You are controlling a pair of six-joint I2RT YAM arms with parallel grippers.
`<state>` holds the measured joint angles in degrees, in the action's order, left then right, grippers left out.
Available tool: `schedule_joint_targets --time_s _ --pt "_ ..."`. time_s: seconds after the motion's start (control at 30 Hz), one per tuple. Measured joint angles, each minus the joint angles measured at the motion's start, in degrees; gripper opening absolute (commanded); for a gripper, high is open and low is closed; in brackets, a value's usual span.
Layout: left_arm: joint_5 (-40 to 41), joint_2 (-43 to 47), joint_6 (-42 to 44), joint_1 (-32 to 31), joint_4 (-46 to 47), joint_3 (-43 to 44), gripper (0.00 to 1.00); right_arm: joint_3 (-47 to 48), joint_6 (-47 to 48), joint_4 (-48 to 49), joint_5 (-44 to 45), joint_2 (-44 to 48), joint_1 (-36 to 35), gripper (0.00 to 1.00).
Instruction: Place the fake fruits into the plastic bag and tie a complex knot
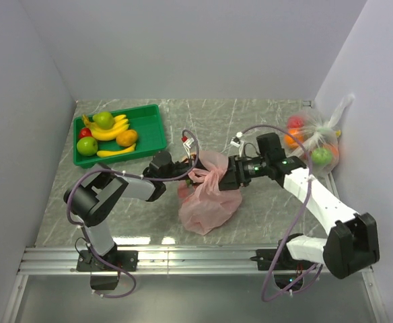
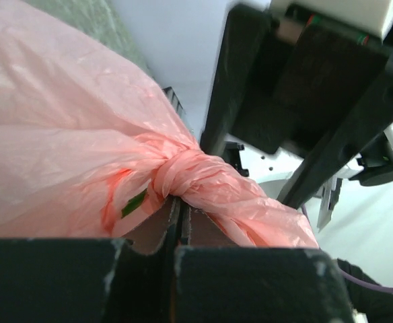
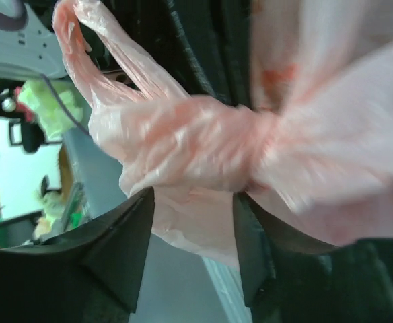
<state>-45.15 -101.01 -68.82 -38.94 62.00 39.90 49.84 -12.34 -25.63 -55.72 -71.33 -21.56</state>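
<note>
The pink plastic bag [image 1: 210, 202] sits on the table between both arms, its handles twisted into a knot [image 1: 206, 176]. My left gripper [image 1: 177, 172] is shut, its tips pressed into the film right under the knot [image 2: 183, 176]. My right gripper [image 1: 227, 177] is open; crumpled pink handle film [image 3: 190, 215] hangs loose between its fingers [image 3: 139, 229], beside the knot [image 3: 264, 145]. A handle loop [image 3: 109, 47] sticks out past it. More fake fruits [image 1: 109, 131], bananas, green apples, an orange and a red one, lie in the green tray [image 1: 155, 128].
A clear bag [image 1: 314, 141] with several fruits leans against the right wall. Two small white connectors [image 1: 188, 141] sit on my grippers. Walls close in the left, back and right sides. A metal rail [image 1: 196, 259] runs along the near edge.
</note>
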Motion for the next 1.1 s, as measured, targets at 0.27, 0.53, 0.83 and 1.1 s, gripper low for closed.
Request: schedule_joint_targets --time_s 0.27,0.53,0.83,1.1 --pt "-1.53 0.35 -0.48 -0.63 1.81 0.0 0.0 1.55 5.95 -7.15 2.05 7.15 8.52 0.67" --pt "-1.7 0.35 -0.46 -0.66 2.05 0.02 0.0 1.46 2.25 -1.95 3.06 0.83 7.37 0.81" --pt "-2.23 0.22 -0.44 -1.86 2.05 0.7 0.0 -1.62 -8.33 9.99 2.8 -0.57 0.02 0.84" --pt "-3.52 -2.69 -2.47 -2.62 4.22 1.9 0.0 -3.15 -17.59 19.89 3.67 -3.58 -3.89 0.85"
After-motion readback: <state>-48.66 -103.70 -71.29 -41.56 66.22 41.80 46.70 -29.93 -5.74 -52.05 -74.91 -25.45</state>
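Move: The bag's twisted knot sits right at the left hand's closed fingertips, which still pinch it, about 1 cm to their right. From the half-open right hand, that knot lies some 6 cm to the left and 3 cm ahead, about level in height. The loose twisted tail is roughly 3 cm left and 1 cm ahead of the right hand. The bag's filled body lies about 3 cm left of the right hand, 7 cm back and 10 cm below. Still pinching the bag at the knot, the left hand eases back about 2 cm and a little to the right, towards the other gripper. The right hand first backs off to the right, rising and going forward, then swings left some 7 cm and slightly down, its fingers spreading wide so that they come in on either side of the knot and the left fingertips. ##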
